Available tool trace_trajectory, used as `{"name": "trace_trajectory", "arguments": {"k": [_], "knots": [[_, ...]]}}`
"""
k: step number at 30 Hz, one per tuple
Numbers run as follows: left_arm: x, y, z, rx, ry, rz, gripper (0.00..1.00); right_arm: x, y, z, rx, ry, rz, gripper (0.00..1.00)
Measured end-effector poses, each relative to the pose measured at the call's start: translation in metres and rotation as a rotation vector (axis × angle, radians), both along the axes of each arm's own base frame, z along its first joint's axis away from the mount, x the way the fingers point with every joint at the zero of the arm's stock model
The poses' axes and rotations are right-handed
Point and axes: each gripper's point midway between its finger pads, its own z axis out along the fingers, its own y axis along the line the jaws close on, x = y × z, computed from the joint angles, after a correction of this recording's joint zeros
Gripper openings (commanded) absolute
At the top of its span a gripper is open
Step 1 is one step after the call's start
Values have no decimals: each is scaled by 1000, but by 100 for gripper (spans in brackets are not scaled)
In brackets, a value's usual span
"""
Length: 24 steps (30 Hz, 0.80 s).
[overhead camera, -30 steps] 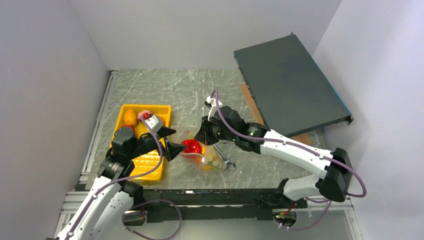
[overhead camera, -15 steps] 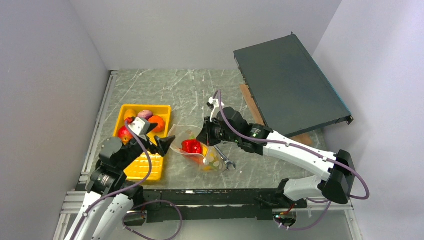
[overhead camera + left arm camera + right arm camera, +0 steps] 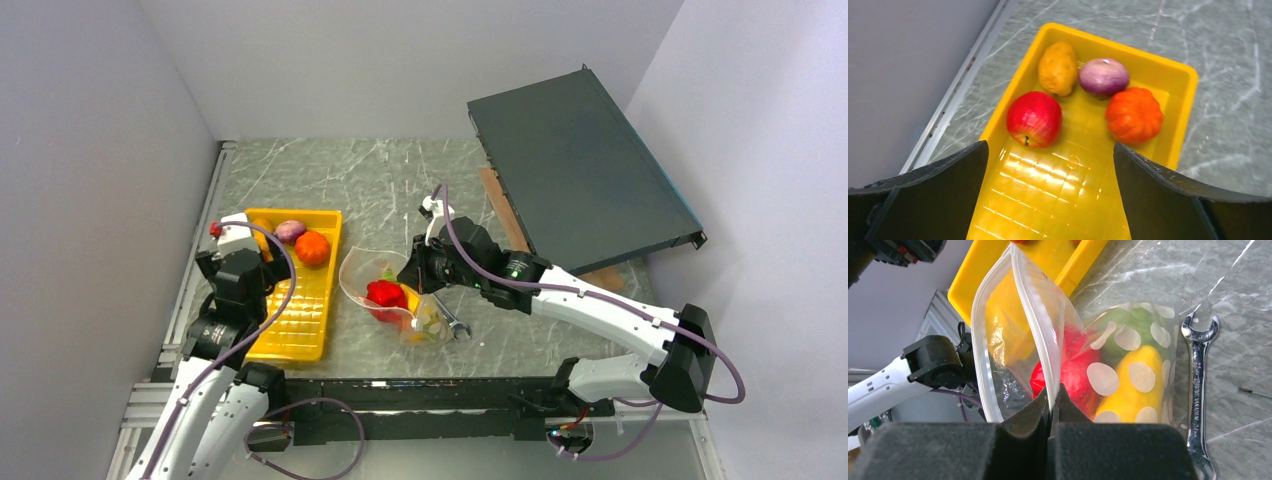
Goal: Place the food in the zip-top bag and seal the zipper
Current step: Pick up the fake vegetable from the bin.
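The clear zip-top bag [image 3: 400, 312] with white dots [image 3: 1143, 342] lies right of the yellow tray, its mouth held up and open. My right gripper [image 3: 1053, 392] is shut on the white zipper [image 3: 1040, 325] strip at the mouth edge. Inside the bag are a red pepper [image 3: 1075, 377], a yellow pepper [image 3: 1135, 390] and a green piece [image 3: 1128, 322]. My left gripper [image 3: 1049, 147] hangs open and empty over the tray's near half. Ahead of it in the tray lie a red apple [image 3: 1034, 119], a tan potato [image 3: 1058, 68], a purple onion [image 3: 1103, 76] and an orange pumpkin [image 3: 1134, 114].
The yellow grid-bottomed tray [image 3: 296, 338] stands at the left near the metal rail. A steel wrench [image 3: 1198, 385] lies right of the bag. A large dark panel [image 3: 580, 170] leans at the back right. Grey walls close in on both sides.
My left arm has drawn back from the bag's mouth to the left and now hangs over the tray. The bag's mouth gapes wider. The right gripper has kept its hold.
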Motion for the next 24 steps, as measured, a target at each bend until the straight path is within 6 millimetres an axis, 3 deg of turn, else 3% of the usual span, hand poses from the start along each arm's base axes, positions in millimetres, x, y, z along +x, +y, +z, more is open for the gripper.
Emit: {"name": "trace_trajectory", "arguments": {"k": [5,8,15,20,24], "knots": [[7,29,-6,-47,15,118,100,-1,-1,0,0,-1,1,0],[16,32,-17,-82,83,130,100,-1,-2,1,-6,-7,4,0],[72,-7,-25,-207,211,-43,100,-2,-3,2,-18,-7,10,0],[103,-38,-54,-361,281,-149,100,-2,-4,2,-18,-2,10,0],[109,-41,-81,-471,284,-169,100,-3,-6,1,-25,0,8,0]]}}
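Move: The fake pumpkin in the bin lies about 16 cm ahead of the left hand, 8 cm to its right and some 14 cm below. The onion sits about 4 cm farther out and 4 cm left of the pumpkin, the yellow potato 4 cm farther out and 11 cm left of it, and the apple 11 cm left of it and 4 cm nearer. From the right hand the pumpkin is roughly 21 cm ahead, 20 cm left and 16 cm lower. Towards the pumpkin comes the empty left hand: after a short swing of 3 cm to its left, it drives some 11 cm forward, cutting back to the right and sinking faster near the end. The wrist rolls left side down and tips the wide-open fingers downward, touching nothing. The right hand stays put, keeping its pinch on the bag's rim. ##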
